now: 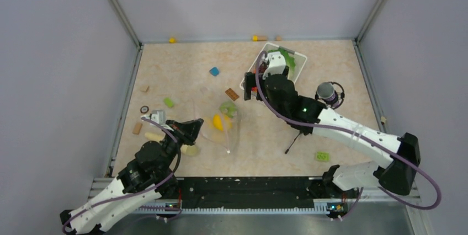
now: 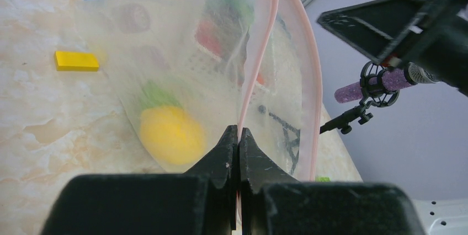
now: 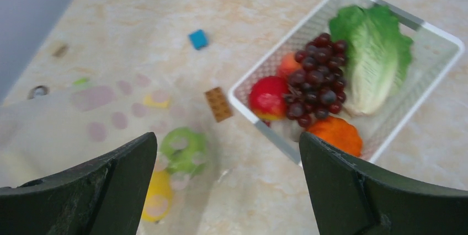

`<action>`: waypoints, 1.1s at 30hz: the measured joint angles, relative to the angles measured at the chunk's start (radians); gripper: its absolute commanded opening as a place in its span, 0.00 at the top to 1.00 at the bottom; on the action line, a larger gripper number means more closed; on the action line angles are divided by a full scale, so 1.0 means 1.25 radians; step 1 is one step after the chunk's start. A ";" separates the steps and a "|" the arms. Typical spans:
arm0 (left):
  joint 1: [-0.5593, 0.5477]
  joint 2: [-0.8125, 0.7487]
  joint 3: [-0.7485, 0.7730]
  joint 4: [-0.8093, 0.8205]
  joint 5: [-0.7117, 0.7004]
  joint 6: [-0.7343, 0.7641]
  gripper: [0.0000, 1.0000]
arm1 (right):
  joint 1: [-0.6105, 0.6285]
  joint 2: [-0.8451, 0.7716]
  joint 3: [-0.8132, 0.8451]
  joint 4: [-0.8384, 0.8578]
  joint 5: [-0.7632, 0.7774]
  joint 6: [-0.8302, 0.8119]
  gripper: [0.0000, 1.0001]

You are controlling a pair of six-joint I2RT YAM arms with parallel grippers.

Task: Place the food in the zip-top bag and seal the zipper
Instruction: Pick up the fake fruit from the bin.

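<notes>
The clear zip-top bag [image 1: 216,120] lies mid-table with the yellow lemon [image 1: 218,122] and lumpy green vegetable [image 1: 228,108] inside. My left gripper [image 2: 238,133] is shut on the bag's pinkish zipper [image 2: 264,42] edge, holding the mouth open. In the right wrist view the lettuce [image 3: 371,55], grapes [image 3: 317,80], red apple [image 3: 267,98] and orange [image 3: 335,134] lie in the white basket [image 3: 436,75]. My right gripper [image 3: 227,149] is open and empty, above the table between bag and basket. In the top view it sits at the basket's near-left corner [image 1: 250,89].
Small blocks are scattered: blue [image 1: 214,71], green [image 1: 169,102], brown [image 1: 232,94], wooden [image 1: 137,128], green [image 1: 322,156] near the front right. A purple microphone on a black stand [image 1: 326,92] stands right of the basket. Walls enclose the table.
</notes>
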 measured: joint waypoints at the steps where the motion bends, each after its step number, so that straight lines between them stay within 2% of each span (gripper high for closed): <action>1: 0.000 0.000 0.000 0.000 0.000 0.000 1.00 | -0.026 0.019 0.003 -0.009 0.005 0.010 0.02; 11: 0.000 0.002 0.000 0.000 0.001 0.000 1.00 | -0.211 0.262 0.087 -0.076 0.006 0.064 0.06; 20: 0.000 0.016 0.000 0.001 0.004 0.001 1.00 | -0.291 0.443 0.148 -0.061 -0.021 0.064 0.13; 30: 0.000 0.030 0.001 0.001 0.004 0.002 1.00 | -0.346 0.533 0.159 -0.010 -0.082 0.071 0.29; 33: 0.000 0.032 0.001 0.001 0.004 0.006 1.00 | -0.354 0.542 0.160 -0.002 -0.097 0.074 0.43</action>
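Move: The grapes lie in the bin about 19 cm ahead of the right hand, 6 cm to its right and 24 cm below. Relative to them, the red fruit sits 4 cm nearer and 6 cm left, the orange vegetable 8 cm nearer and 4 cm right, the lettuce 4 cm farther and 8 cm right. From the bag-holding left hand they are some 29 cm ahead, 24 cm right and 18 cm down. The right hand drops about 21 cm and reaches 17 cm forward, tilting down, fingers partly closing around the grapes' near end. ##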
